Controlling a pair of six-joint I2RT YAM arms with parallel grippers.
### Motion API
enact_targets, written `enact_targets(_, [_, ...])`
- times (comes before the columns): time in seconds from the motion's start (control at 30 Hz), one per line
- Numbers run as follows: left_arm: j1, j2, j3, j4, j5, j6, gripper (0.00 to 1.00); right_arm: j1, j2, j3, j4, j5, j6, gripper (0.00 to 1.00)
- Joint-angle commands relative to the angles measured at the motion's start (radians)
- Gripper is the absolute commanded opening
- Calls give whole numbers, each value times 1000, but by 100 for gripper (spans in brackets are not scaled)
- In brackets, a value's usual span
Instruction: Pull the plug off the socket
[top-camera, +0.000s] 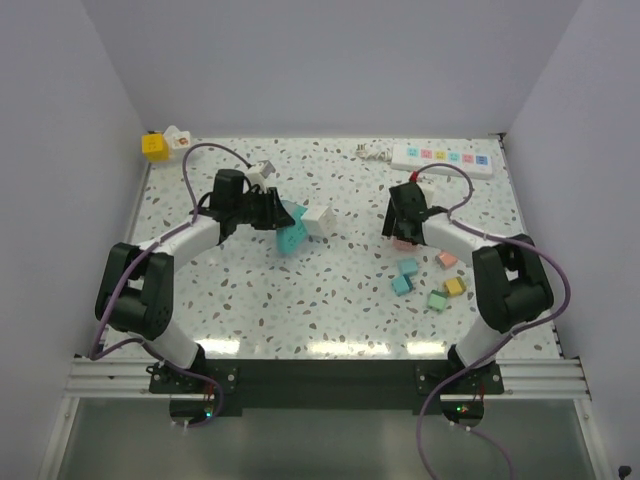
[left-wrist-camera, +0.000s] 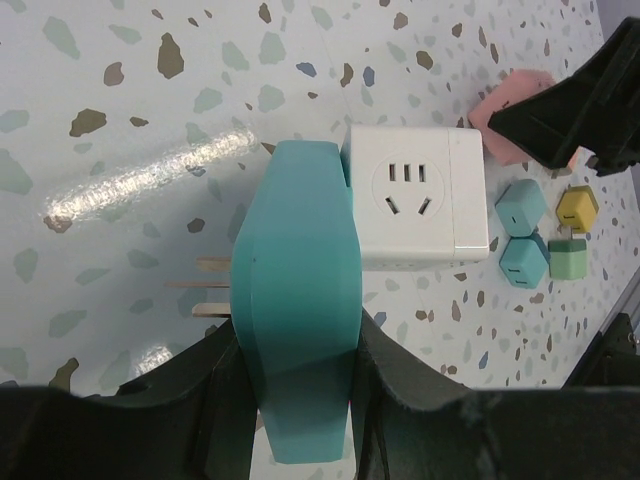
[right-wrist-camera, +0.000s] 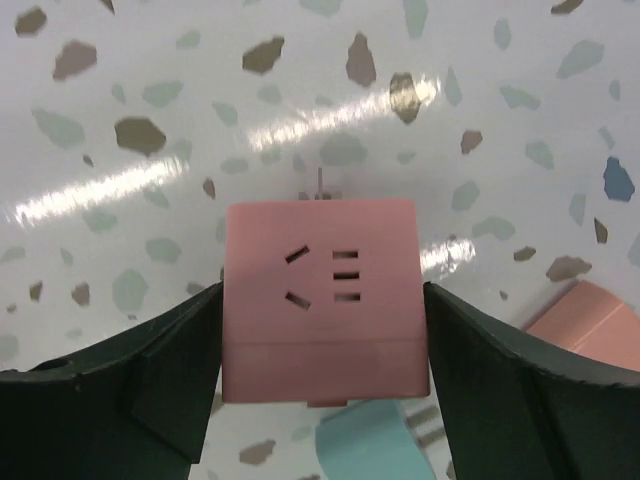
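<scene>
The socket (top-camera: 443, 157), a white oblong power strip with coloured marks, lies at the back right, away from both grippers. My left gripper (top-camera: 272, 212) (left-wrist-camera: 300, 350) is shut on a teal plug block (left-wrist-camera: 298, 300) whose bare metal prongs (left-wrist-camera: 205, 287) point away from a white cube outlet (left-wrist-camera: 415, 195) that sits against its other side. Over on the right, my right gripper (top-camera: 403, 232) (right-wrist-camera: 325, 300) is open around a pink cube outlet (right-wrist-camera: 322, 295), with one finger on each side.
Loose cubes lie near the right arm: teal (top-camera: 408, 268), pink (top-camera: 447, 259), yellow (top-camera: 455, 287) and green (top-camera: 437, 300). A yellow cube (top-camera: 154, 147) and a small white piece (top-camera: 178, 138) sit in the back left corner. Walls enclose the table on three sides.
</scene>
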Motion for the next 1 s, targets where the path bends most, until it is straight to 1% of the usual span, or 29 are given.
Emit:
enact_targets(0.0, [-4, -53, 0, 97, 15, 3, 0, 6, -102, -37, -156, -140, 14, 82])
enact_targets(0.07, [-4, -50, -3, 98, 18, 3, 0, 7, -134, -20, -187, -154, 2, 98])
enact_targets(0.2, [-5, -34, -5, 104, 22, 3, 0, 7, -174, 40, -280, -134, -35, 98])
enact_targets(0.3, [-10, -26, -2, 109, 31, 3, 0, 7, -199, 84, -306, -164, -61, 98])
enact_targets(0.33, [-12, -26, -2, 112, 31, 2, 0, 7, -211, 107, -306, -195, -85, 98])
enact_targets(0.4, [-22, -24, 3, 112, 30, 5, 0, 15, -219, 133, -296, -316, -108, 98])
enact_targets(0.43, [-25, -21, 3, 112, 30, 5, 0, 21, -220, 155, -279, -379, -153, 98])
enact_targets(0.5, [-38, -15, 9, 117, 44, 6, 0, 49, -199, 188, -271, -497, -171, 98])
enact_targets(0.6, [-56, 5, 21, 117, 82, 15, 0, 106, -153, 241, -254, -600, -260, 98])
enact_targets(0.77, [-70, 37, 46, 101, 145, 23, 0, 188, -79, 333, -280, -637, -401, 98])
enact_targets(0.97, [-71, 28, 55, 78, 183, 44, 0, 205, 45, 455, -388, -700, -472, 98])
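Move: The white plug, still seated in the teal socket that the left hand holds, is about 23 cm to the right hand's left, 3 cm ahead and 6 cm higher. The socket lies some 6 cm farther left of the plug. The pink plug is still between the right fingers; a small teal block lies 7 cm back and 1 cm right of that hand. From the left hand the white plug is about 7 cm right, 1 cm back and barely lower. Open the right fingers wide to let go of the pink plug, back off about 4 cm, then lift and sweep left some 18 cm to the white plug, turning the wrist about 50 degrees counter-clockwise and sinking slightly at the end with the fingers still open. Meanwhile keep the left grip on the teal socket and ease it right and back, towards the right hand, turning slightly clockwise. ##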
